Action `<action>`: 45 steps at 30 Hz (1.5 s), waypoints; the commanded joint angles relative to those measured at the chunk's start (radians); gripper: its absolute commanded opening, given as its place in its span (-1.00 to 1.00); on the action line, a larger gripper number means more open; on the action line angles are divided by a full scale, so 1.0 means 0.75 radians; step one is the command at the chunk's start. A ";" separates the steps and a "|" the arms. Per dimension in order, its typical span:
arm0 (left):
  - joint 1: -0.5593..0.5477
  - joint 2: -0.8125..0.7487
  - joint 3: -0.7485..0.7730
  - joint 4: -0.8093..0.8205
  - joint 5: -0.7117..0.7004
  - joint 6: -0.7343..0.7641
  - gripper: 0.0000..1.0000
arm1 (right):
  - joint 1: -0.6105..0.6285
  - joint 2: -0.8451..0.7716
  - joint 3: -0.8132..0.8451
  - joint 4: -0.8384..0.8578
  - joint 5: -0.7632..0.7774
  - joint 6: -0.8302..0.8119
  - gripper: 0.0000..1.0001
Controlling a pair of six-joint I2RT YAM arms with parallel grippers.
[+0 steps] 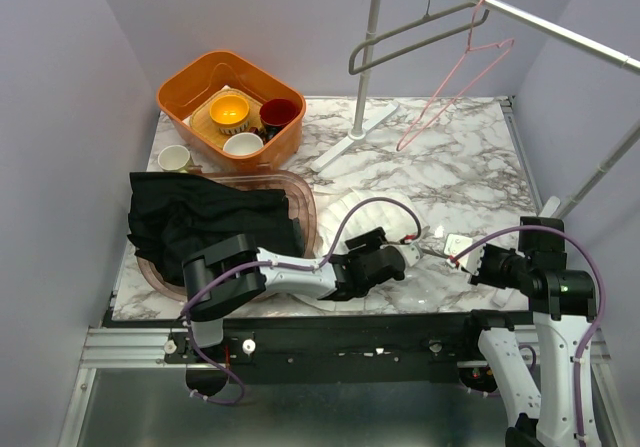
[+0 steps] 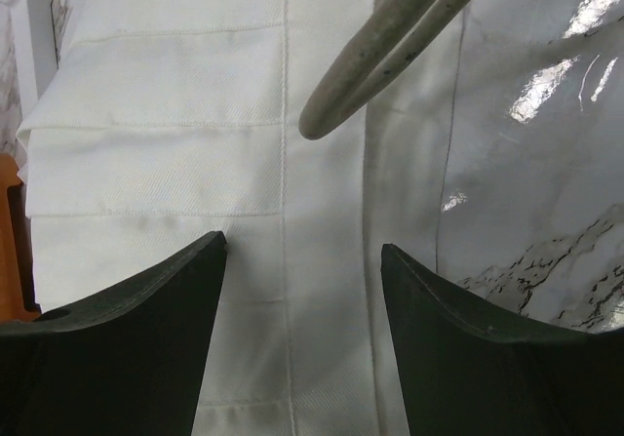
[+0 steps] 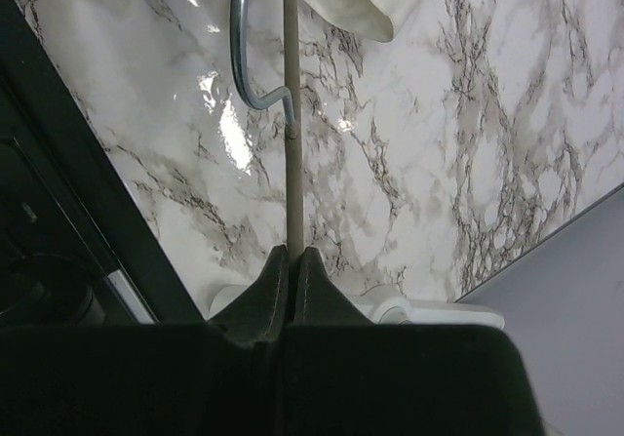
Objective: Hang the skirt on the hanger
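A white pleated skirt (image 1: 362, 215) lies on the marble table, filling most of the left wrist view (image 2: 195, 143). My left gripper (image 1: 397, 257) hovers low over it, open, with only cloth showing between its fingers (image 2: 302, 243). A beige hanger (image 3: 292, 114) with a metal hook (image 3: 239, 46) lies between the arms. My right gripper (image 3: 292, 253) is shut on the hanger's thin bar, right of the skirt (image 1: 462, 250). The hanger's rounded end (image 2: 390, 56) reaches over the skirt's edge. A corner of the skirt (image 3: 361, 2) shows past the hook.
A black garment (image 1: 200, 222) lies in a pinkish tray (image 1: 306, 217) at left. Behind it stand an orange basin (image 1: 180, 92) with bowls and a small cup (image 1: 174, 157). A clothes rack pole (image 1: 372, 37) carries a grey hanger (image 1: 400, 42) and a pink hanger (image 1: 455, 82).
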 commanded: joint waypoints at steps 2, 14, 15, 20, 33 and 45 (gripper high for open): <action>-0.013 0.083 -0.013 0.098 -0.169 0.052 0.53 | 0.006 -0.006 -0.008 -0.114 -0.047 0.024 -0.99; 0.001 -0.086 0.018 0.039 -0.075 0.052 -0.11 | 0.006 0.012 0.016 -0.157 -0.092 0.003 -0.99; 0.007 -0.104 0.024 0.002 -0.025 0.044 -0.13 | 0.006 0.012 0.016 -0.157 -0.100 -0.001 -0.99; 0.077 -0.158 0.065 -0.113 0.156 -0.073 -0.24 | 0.008 0.030 0.023 -0.155 -0.153 -0.011 -0.99; 0.284 -0.158 0.159 -0.287 0.710 -0.296 -0.03 | 0.006 0.073 0.111 -0.047 -0.212 0.046 -0.99; 0.384 -0.207 0.196 -0.385 0.692 -0.349 -0.80 | 0.006 0.061 0.110 -0.128 -0.233 -0.007 -0.99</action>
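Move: The skirt's waistband runs between the left hand's open fingers, about 2 cm below and within a centimetre or so forward and right of the hand point. The hanger's free end hovers about 2 cm ahead, 2 cm right and 2 cm above that hand; the black cloth lies some 32 cm to its left and 2 cm farther out. From the right hand, which holds the hanger, the waistband is about 8 cm forward, 18 cm left and 12 cm down. Dipping just over 1 cm forward and down, the left hand half closes its fingers on the waistband, then climbs some 5 cm and sinks back about 2 cm. Meanwhile the wrist tips the fingers down roughly 25 degrees and rolls its left side down, and the fingers close farther, pinching the band's edge beside the hanger's end. The right hand keeps its grip on the hanger, easing it about 2 cm left towards the skirt, then slightly up. ##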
